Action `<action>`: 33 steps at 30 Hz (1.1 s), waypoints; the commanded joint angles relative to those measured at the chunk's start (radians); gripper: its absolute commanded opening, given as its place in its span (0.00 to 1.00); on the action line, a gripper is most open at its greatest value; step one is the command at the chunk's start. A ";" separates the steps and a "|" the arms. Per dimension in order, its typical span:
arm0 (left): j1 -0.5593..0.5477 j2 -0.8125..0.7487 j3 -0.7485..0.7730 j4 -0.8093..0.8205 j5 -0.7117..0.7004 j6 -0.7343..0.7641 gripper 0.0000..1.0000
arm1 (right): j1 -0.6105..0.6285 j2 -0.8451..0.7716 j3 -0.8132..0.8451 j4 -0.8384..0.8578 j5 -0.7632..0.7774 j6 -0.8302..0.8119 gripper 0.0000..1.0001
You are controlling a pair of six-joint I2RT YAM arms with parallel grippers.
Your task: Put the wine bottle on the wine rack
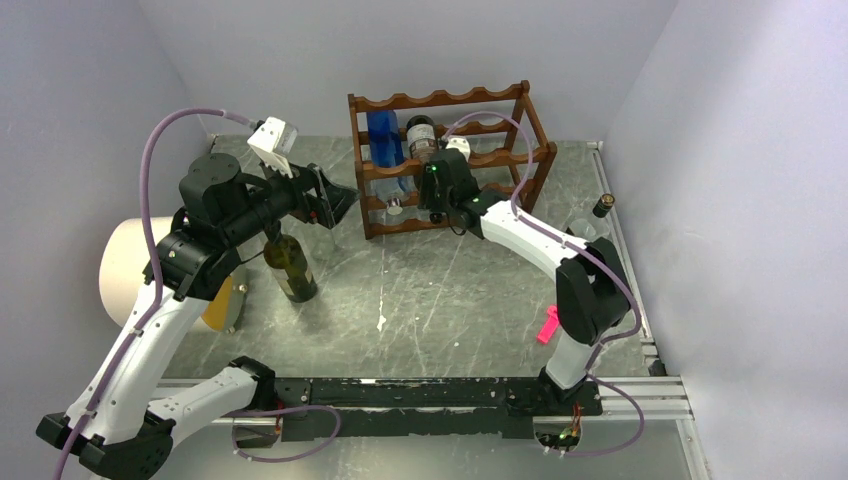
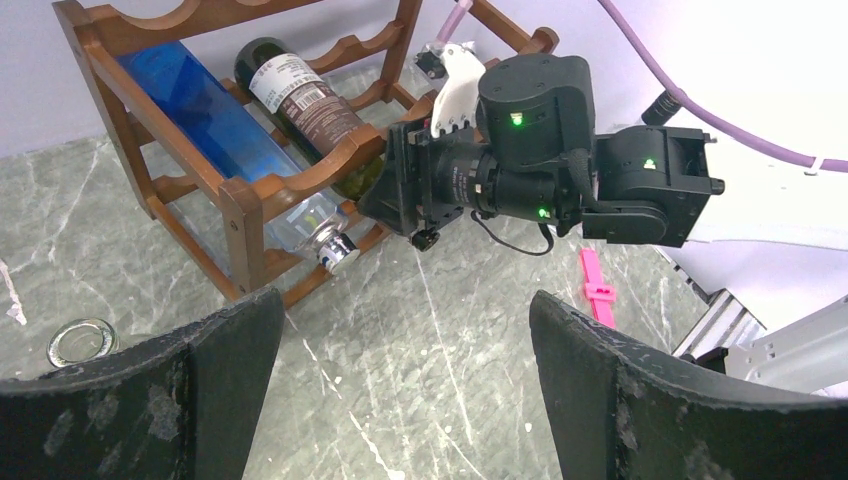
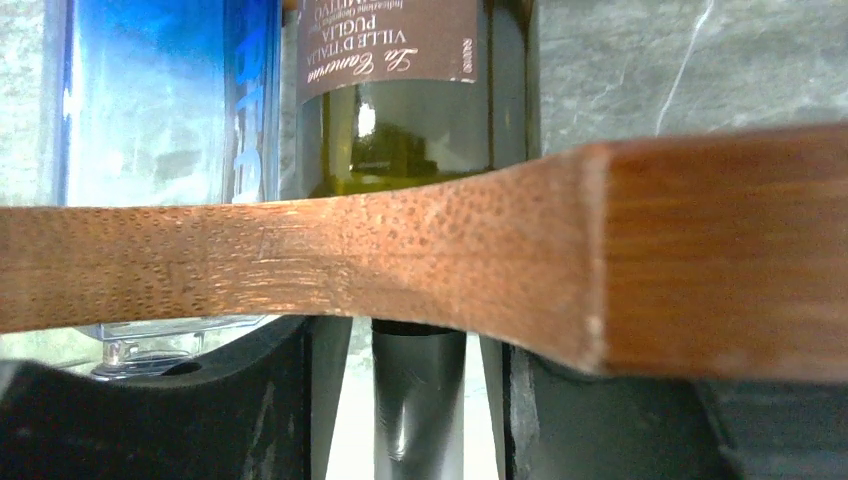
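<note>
The reddish-brown wine rack (image 1: 450,99) stands at the back of the table. A dark green wine bottle (image 1: 422,140) with a brown label lies in its middle tier, neck toward the arms. My right gripper (image 1: 428,192) is at the rack's front rail (image 3: 400,250), open. Its fingers (image 3: 310,400) flank the bottle's neck (image 3: 418,380) with a thin gap on each side. The bottle's body (image 3: 400,120) rests beyond the rail. My left gripper (image 1: 335,200) hovers left of the rack, wide open, holding nothing (image 2: 405,330).
A blue bottle (image 1: 385,140) lies in the rack beside the wine bottle. Another green bottle (image 1: 290,265) stands on the table under the left arm. A cream cylinder (image 1: 130,265) is at far left, a pink clip (image 1: 547,325) near the right arm, a small glass jar (image 2: 80,340) by the rack.
</note>
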 commanded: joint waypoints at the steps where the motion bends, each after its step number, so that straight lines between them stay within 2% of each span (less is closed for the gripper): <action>1: -0.004 -0.013 -0.003 -0.006 0.025 0.001 0.96 | -0.005 -0.056 -0.025 0.112 0.042 -0.009 0.56; 7: -0.004 -0.010 0.001 -0.006 0.028 0.001 0.96 | -0.006 -0.081 -0.041 0.128 0.047 -0.015 0.65; 18: -0.003 -0.015 0.009 -0.014 0.017 0.013 0.96 | -0.004 -0.220 -0.121 0.050 0.019 0.010 0.73; 24: -0.004 -0.023 0.001 -0.005 0.007 0.019 0.96 | -0.005 -0.257 -0.203 -0.052 -0.041 0.030 0.73; 33: -0.003 -0.013 0.003 -0.009 0.014 0.014 0.96 | -0.004 -0.210 -0.201 -0.024 -0.089 0.008 0.68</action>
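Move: Around 10 cm ahead of the right hand, 1 cm to its left and about 3 cm above is the middle of the wine bottle, its neck standing between the already parted fingers. The blue bottle's middle lies some 8 cm ahead and 9 cm left. The rack's upper front rail is about 4 cm above and 2 cm ahead, its middle 4 cm to the right. From the left hand, the wine bottle is roughly 26 cm ahead, 14 cm right and 20 cm below. Spreading its already loosened fingers wider around the bottle neck, the right hand first rises about 5 cm with the fingers tipping up, then draws back some 6 cm from the wine bottle, drifting right. While still backing off, it sinks to its starting height, fingers tipping down again by about 10 degrees, and ends at the mouth of the neck with the left finger close beside it. ##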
